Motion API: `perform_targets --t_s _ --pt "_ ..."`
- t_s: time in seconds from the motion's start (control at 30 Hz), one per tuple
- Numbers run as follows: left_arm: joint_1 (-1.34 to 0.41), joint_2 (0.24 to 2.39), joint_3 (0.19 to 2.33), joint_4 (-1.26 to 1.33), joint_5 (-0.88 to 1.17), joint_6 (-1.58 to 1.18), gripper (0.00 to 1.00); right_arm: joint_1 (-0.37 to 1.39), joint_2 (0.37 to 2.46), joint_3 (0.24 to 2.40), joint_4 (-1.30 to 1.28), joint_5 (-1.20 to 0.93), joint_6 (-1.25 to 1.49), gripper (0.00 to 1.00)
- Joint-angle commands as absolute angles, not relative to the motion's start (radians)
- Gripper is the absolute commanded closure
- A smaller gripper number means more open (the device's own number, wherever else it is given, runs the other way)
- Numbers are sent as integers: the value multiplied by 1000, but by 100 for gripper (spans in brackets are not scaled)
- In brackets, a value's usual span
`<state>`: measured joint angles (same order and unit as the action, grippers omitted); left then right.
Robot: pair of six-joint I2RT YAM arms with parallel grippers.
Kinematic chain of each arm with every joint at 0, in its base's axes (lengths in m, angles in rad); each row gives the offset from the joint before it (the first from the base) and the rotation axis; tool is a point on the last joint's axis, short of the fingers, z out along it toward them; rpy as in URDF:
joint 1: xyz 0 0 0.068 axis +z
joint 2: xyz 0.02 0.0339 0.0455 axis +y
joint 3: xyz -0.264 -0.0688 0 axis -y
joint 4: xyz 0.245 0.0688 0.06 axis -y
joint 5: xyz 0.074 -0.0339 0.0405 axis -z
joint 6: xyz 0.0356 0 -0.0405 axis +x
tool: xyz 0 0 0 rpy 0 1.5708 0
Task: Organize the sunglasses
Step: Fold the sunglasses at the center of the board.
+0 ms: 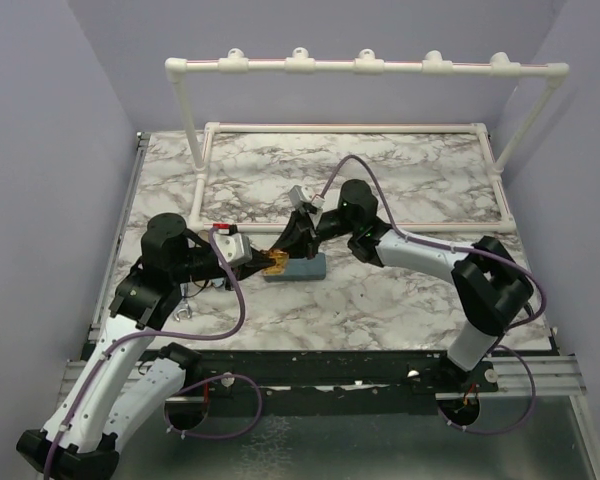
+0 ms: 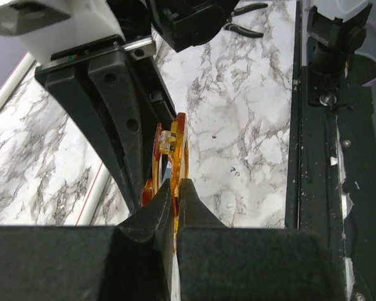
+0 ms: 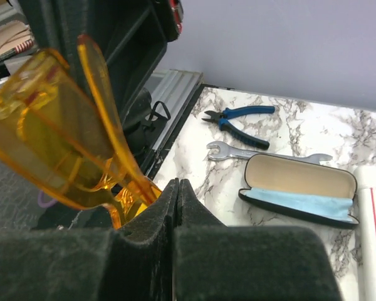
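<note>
The sunglasses (image 1: 276,264) with the translucent yellow-orange frame hang well above the table's middle, between my two grippers. In the left wrist view my left gripper (image 2: 177,188) is shut on the thin edge of the sunglasses (image 2: 175,150), which stand upright above the fingertips. From the right wrist camera, the sunglasses (image 3: 56,138) fill the upper left, one temple arm slanting down beside the left finger. My right gripper (image 3: 178,188) is shut, its pads pressed together with nothing showing between them. From above, my left gripper (image 1: 264,263) and right gripper (image 1: 286,250) nearly touch.
A grey-blue rectangular case (image 1: 300,270) lies directly under the grippers. Near the left arm an open black oval case (image 3: 299,188) with a blue cloth lies on the table, beside a wrench (image 3: 263,153) and blue-handled pliers (image 3: 238,119). A white pipe frame (image 1: 350,128) borders the far half.
</note>
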<state>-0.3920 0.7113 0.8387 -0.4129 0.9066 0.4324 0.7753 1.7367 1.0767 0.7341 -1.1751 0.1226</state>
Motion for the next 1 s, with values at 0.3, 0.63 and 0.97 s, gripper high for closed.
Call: perform_targets --t_s 0.3,0.63,0.97 --pt "-383 703 880 -327 882 407 100 713 1467 946 509 -640 -131 74" --pt "-383 703 871 -327 901 440 100 673 1336 735 547 -856 -393 0" --pt "-385 703 870 -326 911 447 100 748 1531 809 952 -1025 -157 7"
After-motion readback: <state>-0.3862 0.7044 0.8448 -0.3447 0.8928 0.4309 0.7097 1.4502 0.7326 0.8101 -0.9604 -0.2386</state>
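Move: The left gripper already holds the orange sunglasses, their middle about 4 cm to its right. From the shut right fingers they lie about 3 cm back, 2 cm left and 3 cm higher. The grey case lies on the board about 11 cm ahead of the left gripper, 6 cm right and 25 cm below. The open black case is some 13 cm ahead of the left gripper, 12 cm left and 26 cm below. Draw the right gripper clear of the sunglasses in an arc: up and forward first, then about 8 cm right while it sinks again, opening from shut to wide and turning clockwise. Then bring it back towards the base with its jaws open, ending some 5 cm right of its start and partly turned back. Keep the left grip on the sunglasses, raise them about 1.5 cm, then hold still. ##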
